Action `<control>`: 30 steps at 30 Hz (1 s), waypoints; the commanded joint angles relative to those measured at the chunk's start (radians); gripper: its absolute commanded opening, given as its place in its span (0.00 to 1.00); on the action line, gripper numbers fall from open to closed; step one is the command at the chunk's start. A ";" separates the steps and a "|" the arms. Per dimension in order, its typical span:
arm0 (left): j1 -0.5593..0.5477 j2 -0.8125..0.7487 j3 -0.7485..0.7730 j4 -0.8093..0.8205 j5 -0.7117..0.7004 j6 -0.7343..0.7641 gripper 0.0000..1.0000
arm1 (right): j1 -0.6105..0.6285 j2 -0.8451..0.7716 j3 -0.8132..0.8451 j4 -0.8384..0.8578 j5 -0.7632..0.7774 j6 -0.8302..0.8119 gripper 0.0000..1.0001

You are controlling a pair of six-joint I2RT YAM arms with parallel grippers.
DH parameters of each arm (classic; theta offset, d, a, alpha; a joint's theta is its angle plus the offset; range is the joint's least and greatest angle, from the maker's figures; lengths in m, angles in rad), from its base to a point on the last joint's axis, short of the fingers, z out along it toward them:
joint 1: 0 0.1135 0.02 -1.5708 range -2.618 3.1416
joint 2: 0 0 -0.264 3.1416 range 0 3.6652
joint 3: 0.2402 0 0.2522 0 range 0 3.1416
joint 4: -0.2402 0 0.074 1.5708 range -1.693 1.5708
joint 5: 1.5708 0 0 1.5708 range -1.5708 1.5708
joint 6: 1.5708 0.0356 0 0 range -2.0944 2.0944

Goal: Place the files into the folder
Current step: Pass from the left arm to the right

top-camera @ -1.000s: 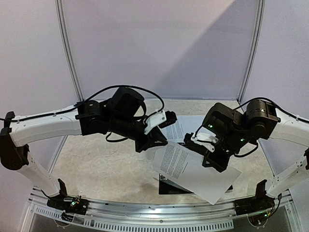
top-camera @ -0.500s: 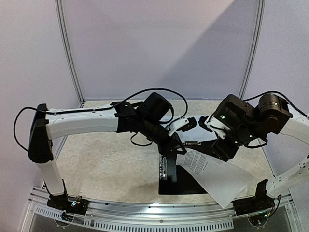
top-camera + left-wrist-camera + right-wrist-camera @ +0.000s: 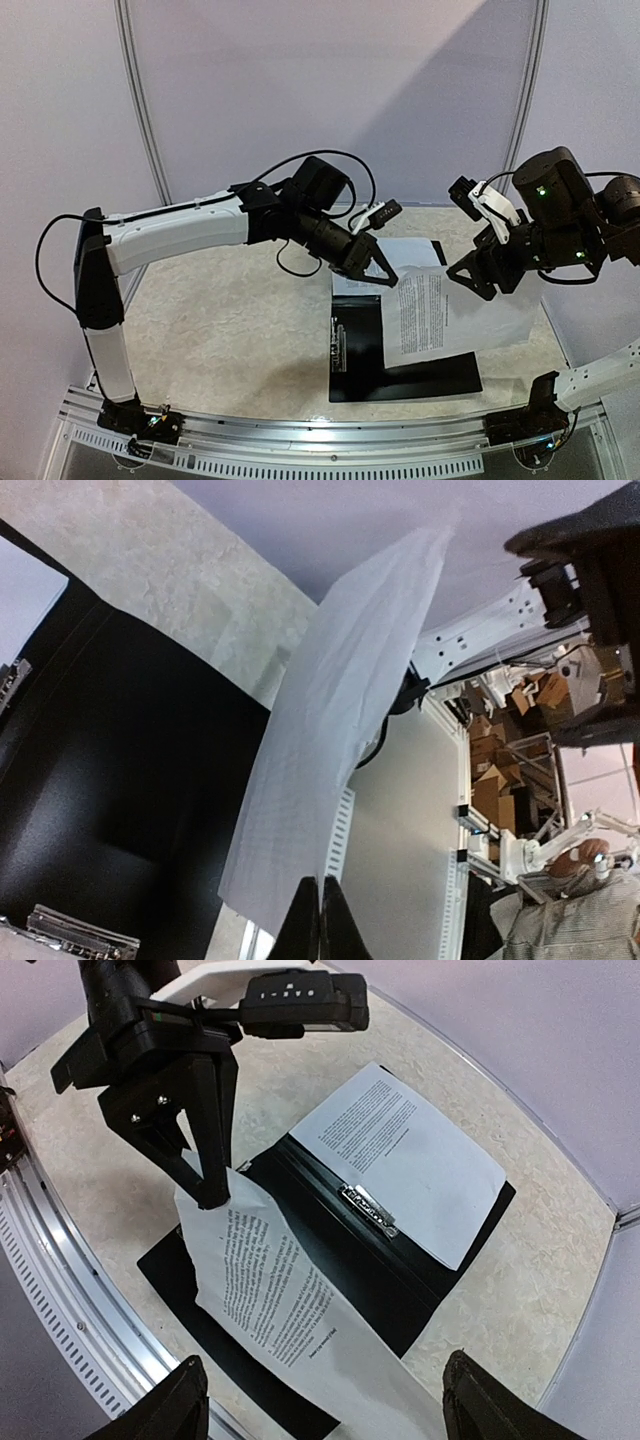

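The folder (image 3: 400, 378) lies open and black on the table, its metal clip (image 3: 370, 1208) along the middle. One printed sheet of the files (image 3: 400, 255) lies flat on its far half. A second sheet (image 3: 440, 315) hangs tilted over the near half, its right part spreading past the folder's edge. My left gripper (image 3: 385, 277) is shut on that sheet's upper left corner; the left wrist view shows the closed fingertips (image 3: 320, 920) pinching the paper (image 3: 340, 730) edge. My right gripper (image 3: 325, 1400) is open, raised above the right part of the sheet, touching nothing.
The beige table (image 3: 220, 330) is bordered by a metal rail (image 3: 300, 435) at the near edge and white walls behind. Both arm bases stand at the near corners. The left arm (image 3: 180, 230) reaches across the left half of the table.
The right gripper has let go of the sheet, opened and pulled up and to the right. The left gripper has closed on the sheet's corner and carried it right, over the folder.
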 commanded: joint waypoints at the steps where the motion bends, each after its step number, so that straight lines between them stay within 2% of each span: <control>1: 0.028 0.070 0.033 -0.037 0.063 -0.148 0.00 | -0.004 -0.004 0.001 0.051 0.006 -0.012 0.80; 5: 0.053 0.123 -0.021 -0.065 0.083 -0.123 0.00 | -0.005 0.001 -0.004 0.067 0.003 -0.020 0.80; 9: 0.064 0.249 0.073 -0.334 -0.059 0.101 0.00 | -0.005 -0.004 -0.027 0.085 -0.001 -0.025 0.80; 10: 0.067 0.266 0.078 -0.345 -0.094 0.129 0.00 | -0.005 -0.002 -0.032 0.087 -0.004 -0.025 0.80; 19: 0.110 0.365 0.154 -0.287 -0.219 0.172 0.00 | -0.006 0.010 -0.112 0.148 -0.047 -0.035 0.80; 30: 0.143 0.441 0.173 -0.290 -0.208 0.210 0.00 | -0.005 0.009 -0.167 0.166 -0.045 -0.035 0.80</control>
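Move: Below the sheet hanging from the left fingers is the folder's near panel, its middle about 23 cm down, 7 cm right and 3 cm ahead of that hand. The near clip on its left edge is 3 cm ahead and 7 cm left of the hand, the spine clip some 16 cm ahead and 5 cm right. The far paper lies roughly 24 cm ahead, 6 cm right. From the right hand, the near panel's middle is around 6 cm ahead, 5 cm left and 31 cm below. Lowering the sheet onto the folder's near panel, the left hand keeps its corner pinched and sinks about 20 cm, mostly in one quick drop, while moving 9 cm forward and somewhat left towards the left end of the spine; its fingers tip some 30 degrees further down. The right hand, still wide open and empty, eases a few centimetres down and left. ##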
